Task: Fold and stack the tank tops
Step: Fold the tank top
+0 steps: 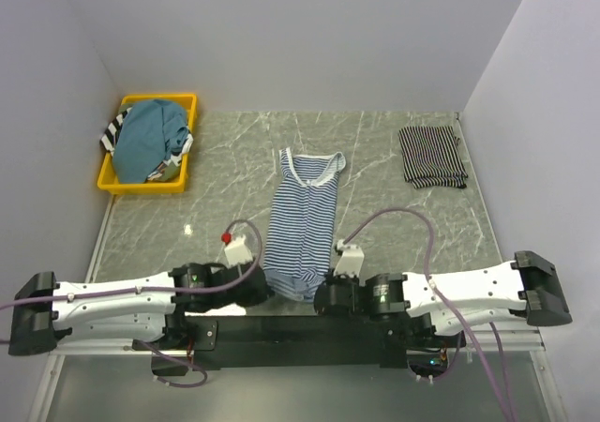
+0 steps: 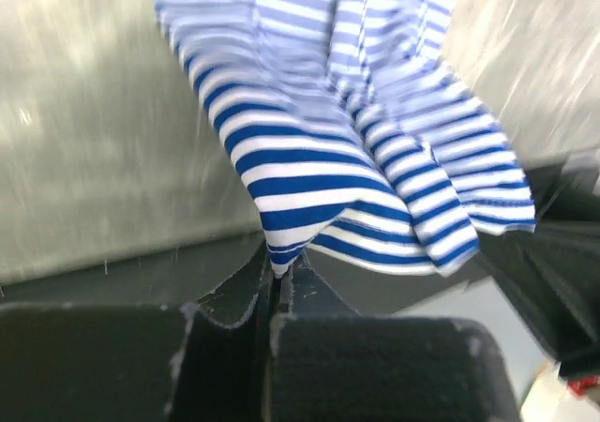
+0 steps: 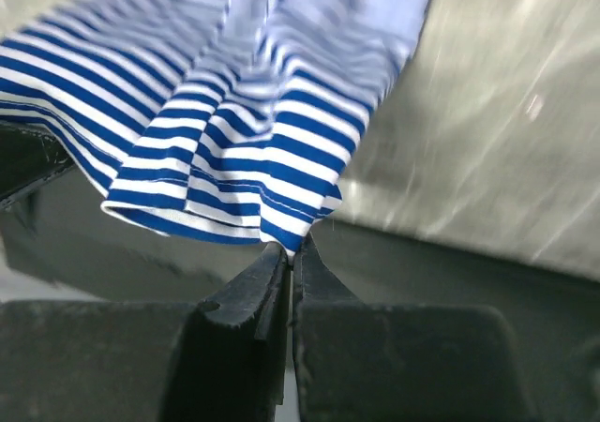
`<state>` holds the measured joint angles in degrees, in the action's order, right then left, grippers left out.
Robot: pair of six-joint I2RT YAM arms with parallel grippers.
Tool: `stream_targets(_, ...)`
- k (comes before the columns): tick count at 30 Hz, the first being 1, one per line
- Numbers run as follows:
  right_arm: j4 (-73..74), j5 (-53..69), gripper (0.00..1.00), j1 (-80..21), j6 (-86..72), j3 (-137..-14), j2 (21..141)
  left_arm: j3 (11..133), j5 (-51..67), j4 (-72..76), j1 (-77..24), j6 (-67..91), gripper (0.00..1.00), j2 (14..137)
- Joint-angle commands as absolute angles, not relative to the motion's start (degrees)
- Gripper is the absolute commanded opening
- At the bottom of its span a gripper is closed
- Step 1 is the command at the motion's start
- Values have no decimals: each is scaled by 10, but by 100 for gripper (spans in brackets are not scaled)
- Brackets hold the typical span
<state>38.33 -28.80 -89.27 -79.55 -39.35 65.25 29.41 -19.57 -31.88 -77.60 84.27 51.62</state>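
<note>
A blue-and-white striped tank top (image 1: 302, 219) lies lengthwise down the middle of the table, neck at the far end, hem at the near edge. My left gripper (image 1: 260, 287) is shut on the hem's left corner; the left wrist view shows the striped fabric (image 2: 319, 150) pinched at my gripper (image 2: 277, 270). My right gripper (image 1: 322, 295) is shut on the hem's right corner, where the cloth (image 3: 234, 150) runs into the closed tips of that gripper (image 3: 292, 251). A folded black top with thin white stripes (image 1: 431, 156) lies at the far right. A teal top (image 1: 148, 138) fills the bin.
A yellow plastic bin (image 1: 185, 171) stands at the far left of the marble table (image 1: 216, 188), with another striped garment (image 1: 113, 133) at its left edge. White walls close in on the left, back and right. A black rail (image 1: 281, 330) runs along the near edge between the arm bases.
</note>
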Motion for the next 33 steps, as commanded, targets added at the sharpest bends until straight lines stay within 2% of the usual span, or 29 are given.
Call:
stream_targets(1,373,-327,0,-838,-713,-417,621,343,-205,-303,-695,737,1,527)
stream_targets(6,305,-295,0,-713,-594,-422,606,397,-172,-261,-564,623,0,569)
stream_targets(12,252,-266,0,-599,-489,-464,656,471,-115,-200,-460,553,1,694)
stream_targets(19,184,-216,0,-485,-417,-504,743,558,-79,-147,-392,529,1,818)
stream_targets(27,151,-165,0,-412,-367,-568,841,625,-39,-123,-343,522,1,943)
stream_targets(28,151,-162,6,-409,-366,-576,857,627,-31,-120,-339,522,3,951)
stream_targets(29,149,-158,13,-407,-366,-578,864,629,-27,-116,-336,522,11,960)
stream_targets(30,148,-151,19,-399,-367,-580,874,631,-23,-107,-331,525,30,971)
stream_targets(31,148,-147,34,-397,-368,-584,876,631,-17,-103,-328,526,39,972)
stream_targets(33,156,-149,43,-392,-367,-591,879,632,-4,-95,-325,524,50,964)
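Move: The tank top's hem is already pinched between my two hands, some 6 cm off the table, and the rest lies ahead. Its neckline is about 34 cm ahead and 12 cm right of my left hand; from my right hand it is about 35 cm ahead and 2 cm left. The yellow bin sits some 44 cm ahead and 36 cm left of my left hand. The folded black-striped top lies about 41 cm ahead and 34 cm right of my right hand. Keeping hold of the hem, I sweep both hands quickly forward together, some 27 cm, over the tank top towards its neckline, arching up about 5 cm on the way and then easing down. My fingers tilt up and turn to face more forward, about 10 degrees. As the sweep slows, both grippers open above the cloth and let the hem go. ##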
